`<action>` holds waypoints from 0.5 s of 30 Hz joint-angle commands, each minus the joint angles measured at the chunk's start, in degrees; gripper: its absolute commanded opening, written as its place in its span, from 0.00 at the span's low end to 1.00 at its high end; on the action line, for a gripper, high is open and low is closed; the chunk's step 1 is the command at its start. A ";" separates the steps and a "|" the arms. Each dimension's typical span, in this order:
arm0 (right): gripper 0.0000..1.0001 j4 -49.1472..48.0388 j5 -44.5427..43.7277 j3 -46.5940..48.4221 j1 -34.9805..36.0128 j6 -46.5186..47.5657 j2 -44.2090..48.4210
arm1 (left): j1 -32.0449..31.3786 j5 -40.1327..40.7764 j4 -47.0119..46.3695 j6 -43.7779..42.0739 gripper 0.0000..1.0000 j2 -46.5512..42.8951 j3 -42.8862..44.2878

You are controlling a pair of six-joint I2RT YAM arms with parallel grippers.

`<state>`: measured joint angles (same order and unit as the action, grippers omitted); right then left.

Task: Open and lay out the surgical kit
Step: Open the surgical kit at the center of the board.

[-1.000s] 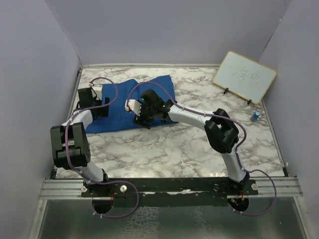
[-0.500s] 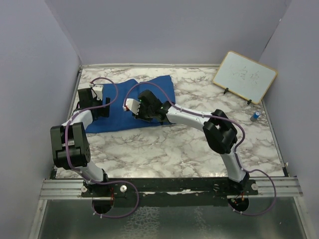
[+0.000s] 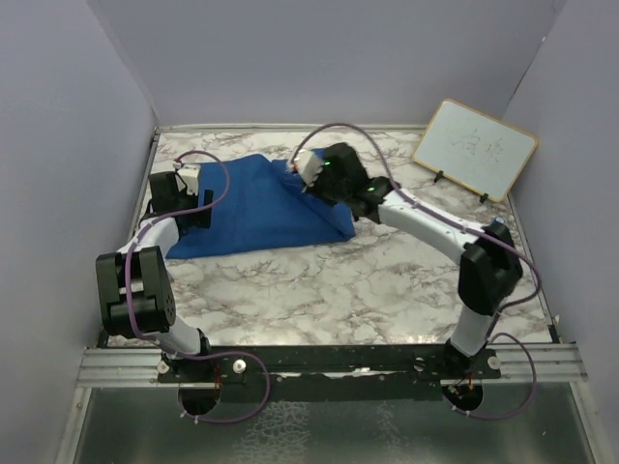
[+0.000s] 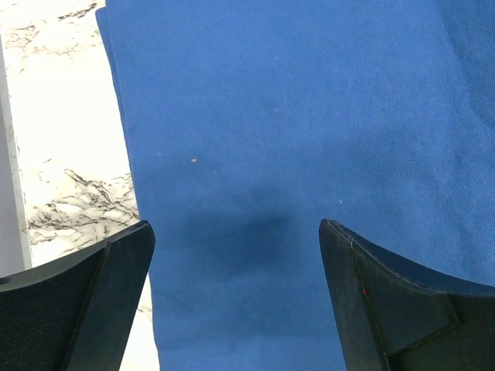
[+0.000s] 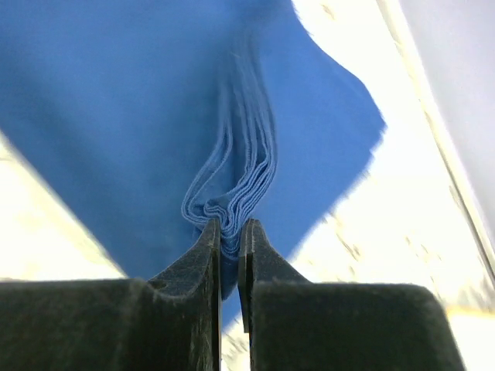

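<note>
The surgical kit's royal-blue cloth wrap (image 3: 253, 211) lies on the marble table at back left, with one fold pulled up into a ridge. My right gripper (image 3: 296, 171) holds that ridge near the cloth's far edge. In the right wrist view its jaws (image 5: 230, 232) are shut on a bunch of stacked blue folds (image 5: 236, 182). My left gripper (image 3: 203, 210) hovers over the cloth's left edge. Its black fingers (image 4: 85, 301) stand wide apart over flat blue cloth (image 4: 294, 124) with nothing between them (image 4: 236, 239). Whatever the wrap covers is hidden.
A wood-framed whiteboard (image 3: 476, 148) stands at back right. Grey walls close in the table on the left, back and right. Bare marble (image 3: 329, 290) lies between the cloth and the arm bases. The table's left rim (image 4: 11, 193) shows beside the cloth.
The right gripper has shut on the cloth and lifted a fold up and toward the back right. The left arm has stayed where it was.
</note>
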<state>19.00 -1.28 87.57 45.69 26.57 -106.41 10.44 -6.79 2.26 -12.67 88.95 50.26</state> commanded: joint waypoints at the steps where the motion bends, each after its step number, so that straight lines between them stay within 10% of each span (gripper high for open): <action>1: 0.01 1.05 -7.48 -9.48 -14.57 -4.33 10.54 | 0.24 -2.45 -0.66 -0.65 0.90 -3.08 -0.62; 7: 0.19 -1.40 -11.23 -30.50 -33.26 -3.96 21.79 | 0.28 -3.94 -1.93 -0.73 0.90 -4.63 -2.01; 15: 0.44 -0.12 -11.98 -33.56 -35.70 -4.09 19.87 | 0.20 -4.89 -2.78 -0.60 0.90 -2.58 -2.18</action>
<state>19.11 -12.91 50.74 9.43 22.94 -86.26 10.44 -9.50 1.32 -13.02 86.04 48.25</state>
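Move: The right hand has the kit's flap pinched above the cloth. The bare board where the flap's edge is to come down lies about 32 cm to its right, level in reach and some 12 cm below. The whiteboard's middle is roughly 45 cm right, 20 cm farther out; the blue-capped bottle stands about 52 cm right and level in reach. From the left hand, that bare spot is around 59 cm right, 3 cm nearer and slightly lower. Still pinching the flap at the start, the right hand whips it to the right by about 35 cm across the kit, bowing some 5 cm forward and slightly up, then coming back and sinking towards the board on the bottle's side. It turns about 45 degrees clockwise on the way, and the fingers open in the second half, letting go of the cloth. ##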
